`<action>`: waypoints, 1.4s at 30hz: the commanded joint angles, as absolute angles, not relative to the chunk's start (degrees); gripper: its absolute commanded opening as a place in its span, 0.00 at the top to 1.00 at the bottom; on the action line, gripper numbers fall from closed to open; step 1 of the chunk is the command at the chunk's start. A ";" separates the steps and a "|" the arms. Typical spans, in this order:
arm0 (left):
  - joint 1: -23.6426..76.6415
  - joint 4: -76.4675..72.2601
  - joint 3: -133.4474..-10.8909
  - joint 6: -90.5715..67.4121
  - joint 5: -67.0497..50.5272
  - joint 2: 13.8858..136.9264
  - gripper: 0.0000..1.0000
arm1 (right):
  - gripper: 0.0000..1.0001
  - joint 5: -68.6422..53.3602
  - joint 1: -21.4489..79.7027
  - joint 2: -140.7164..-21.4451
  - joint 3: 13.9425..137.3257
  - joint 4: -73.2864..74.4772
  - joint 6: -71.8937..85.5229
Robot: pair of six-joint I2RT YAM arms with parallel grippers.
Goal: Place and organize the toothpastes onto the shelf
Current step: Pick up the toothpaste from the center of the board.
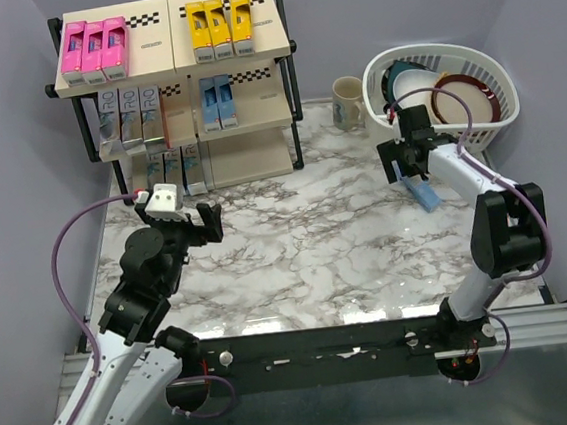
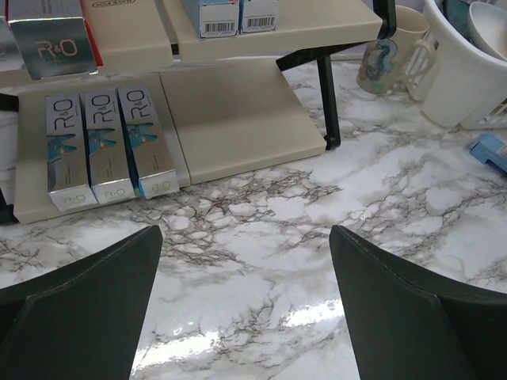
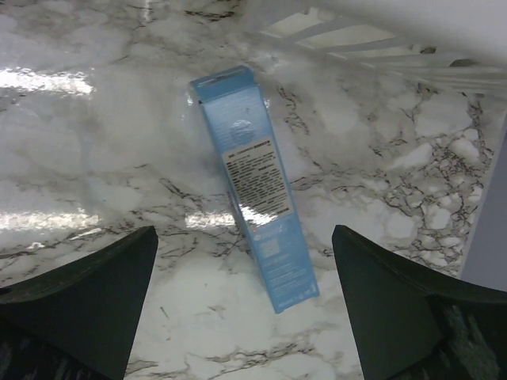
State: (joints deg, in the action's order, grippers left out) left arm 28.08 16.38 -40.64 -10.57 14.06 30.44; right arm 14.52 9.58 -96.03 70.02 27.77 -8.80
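Observation:
The shelf (image 1: 267,124) stands at the back left. Its top board holds pink toothpastes (image 1: 95,46) and yellow ones (image 1: 220,27). The middle board carries silver ones (image 1: 125,115) and light blue ones (image 1: 217,101). Three silver cartons (image 2: 107,146) lie side by side on the bottom board. One light blue carton (image 3: 253,182) lies flat on the table beside the basket, also visible from above (image 1: 426,196). My right gripper (image 3: 244,231) hovers open over it, one finger on each side of its near end, not touching. In front of the shelf my left gripper (image 2: 245,233) is open and empty.
A white plastic basket (image 1: 502,99) with dishes stands at the back right, close to the loose carton. A mug (image 1: 347,103) sits between basket and shelf. The right half of the bottom board (image 2: 238,119) is bare. Purple walls close in the table.

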 commanded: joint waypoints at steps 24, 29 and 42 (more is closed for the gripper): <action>27.25 13.54 -39.46 -10.63 10.90 31.64 0.01 | 0.22 -7.47 1.49 -110.40 73.83 32.00 -18.90; 26.98 13.53 -39.38 -10.72 10.46 31.47 0.01 | 0.26 -10.45 1.41 -106.70 70.67 30.41 -19.34; 26.89 13.45 -39.38 -10.90 10.11 30.94 0.01 | 0.31 -16.08 2.19 -99.32 63.46 28.83 -14.59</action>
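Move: The last blue toothpaste lies below the open right hand, its middle about 3 cm to the right, 1 cm ahead and 7 cm down. The plate basket stands beyond it, some 15 cm ahead of the hand and 11 cm right; the mug is about 20 cm ahead and 8 cm left. From the left hand, that toothpaste is roughly 20 cm ahead, 46 cm right and 25 cm lower. The blue toothpaste is straddled by the right fingers as the hand sinks about 5 cm, easing forward and first slightly right. The fingers close only part-way, then the low hand draws back and left some 3–4 cm, turning counter-clockwise and rolling its left side up. At the end the right finger is against the box's side, with no full pinch. ##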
